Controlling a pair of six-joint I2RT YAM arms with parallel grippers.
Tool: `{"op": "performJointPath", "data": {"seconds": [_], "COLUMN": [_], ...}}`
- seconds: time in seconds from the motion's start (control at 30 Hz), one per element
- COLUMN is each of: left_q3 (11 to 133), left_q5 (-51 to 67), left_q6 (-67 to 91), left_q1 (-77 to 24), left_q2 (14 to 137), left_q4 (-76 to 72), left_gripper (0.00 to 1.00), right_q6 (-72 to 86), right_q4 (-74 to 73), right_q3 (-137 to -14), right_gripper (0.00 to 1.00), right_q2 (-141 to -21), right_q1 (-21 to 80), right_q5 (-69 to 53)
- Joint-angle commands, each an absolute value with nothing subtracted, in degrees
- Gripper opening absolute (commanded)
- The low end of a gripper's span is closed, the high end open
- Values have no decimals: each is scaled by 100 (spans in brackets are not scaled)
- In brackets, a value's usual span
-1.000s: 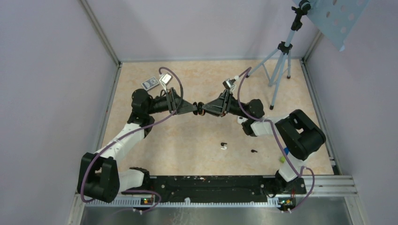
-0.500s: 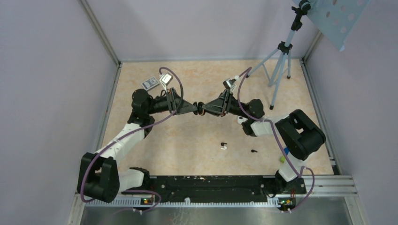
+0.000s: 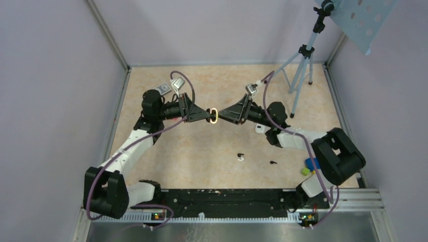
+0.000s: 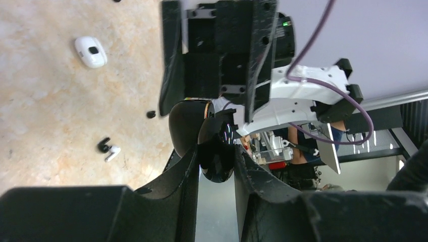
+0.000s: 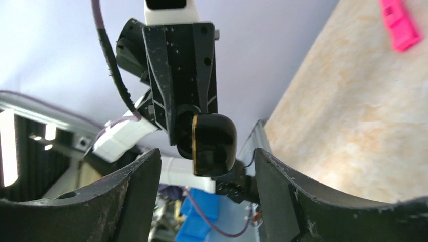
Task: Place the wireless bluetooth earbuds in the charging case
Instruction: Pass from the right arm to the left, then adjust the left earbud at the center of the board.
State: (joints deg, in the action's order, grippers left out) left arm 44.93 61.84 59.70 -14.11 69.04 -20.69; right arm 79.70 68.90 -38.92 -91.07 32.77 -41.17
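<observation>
A glossy black charging case [image 3: 214,115] with a gold rim hangs in the air above the middle of the table. My left gripper [image 3: 210,115] is shut on it; in the left wrist view the case [image 4: 184,121] sits pinched between the fingers. My right gripper [image 3: 222,115] faces it from the right, open, with the case [image 5: 214,141] just ahead of its spread jaws and untouched. On the table lie a black and a white earbud [image 3: 241,157] close together, and another black earbud [image 3: 273,162] to their right. The pair of earbuds [image 4: 108,148] also shows in the left wrist view.
A white charging case [image 4: 91,51] lies on the table near the right arm. A tripod [image 3: 302,65] stands at the back right. Blue and green blocks [image 3: 309,165] sit by the right arm's base, and a pink block [image 5: 399,25] lies farther off. Walls enclose three sides.
My right gripper has opened and drawn back to the right, off the case. The left gripper has tightened on the case, which now shows its gold rim.
</observation>
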Motion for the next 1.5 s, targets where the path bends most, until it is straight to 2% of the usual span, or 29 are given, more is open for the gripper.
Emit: {"op": "performJointPath", "data": {"seconds": [0.0, 0.2, 0.3, 0.43, 0.5, 0.6, 0.67, 0.77, 1.17, 1.47], "left_q3": [4702, 4773, 4789, 4958, 4889, 4746, 4652, 4526, 4449, 4404], "left_q5": [6195, 6339, 6958, 6989, 6959, 6876, 6812, 6780, 6319, 6488], "left_q6": [5378, 4650, 4440, 3669, 3610, 3723, 3823, 4020, 4201, 4364], "left_q1": [-1190, -969, -966, -964, -967, -967, -967, -975, -976, -1015], "left_q2": [6697, 6727, 6904, 7009, 6992, 6984, 6987, 6973, 6936, 7098], "left_q4": [-1257, -296, -176, 824, 862, 733, 622, 388, 209, -231], "left_gripper": [0, 0, 0, 0, 0, 0, 0, 0, 0, 0], "right_q6": [6328, 4323, 3646, 3591, 3747, 4220, 4394, 4562, 4947, 4981], "right_q4": [4225, 337, -1150, -2231, -2673, -3519, -3983, -4241, -4543, -3798], "right_q3": [-3949, -4461, -4487, -4201, -4060, -4031, -4106, -4108, -3494, -2911], "right_gripper": [67, 69, 68, 61, 57, 43, 40, 37, 35, 30], "right_q2": [-8022, -6834, -6447, -6022, -5838, -5661, -5624, -5585, -5493, -5652], "right_q1": [3098, 3076, 3078, 3097, 3182, 3278, 3278, 3278, 3278, 3281], "right_q5": [-3414, -1611, -608, -517, -328, 341, 613, 870, 1050, 616]}}
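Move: The lone black earbud lies about 21 cm to the right of the right hand, 8 cm back and some 27 cm below. On the same table, the black-and-white earbud pair lies about 13 cm left and 2 cm forward of that earbud, and the white case 5 cm left and 13 cm forward of it. From the left hand, which holds the black charging case, the lone earbud is roughly 24 cm right, 8 cm back, 28 cm below. Swing the empty right gripper away from the black case, first easing slightly forward, then about 23 cm right and as far down while drawing back, towards the lone black earbud. Roll the wrist some 90 degrees so the fingers point down, and narrow them to about half their gap. With the left, keep the grip on the case and lower it about 6.5 cm, drifting slightly left. ##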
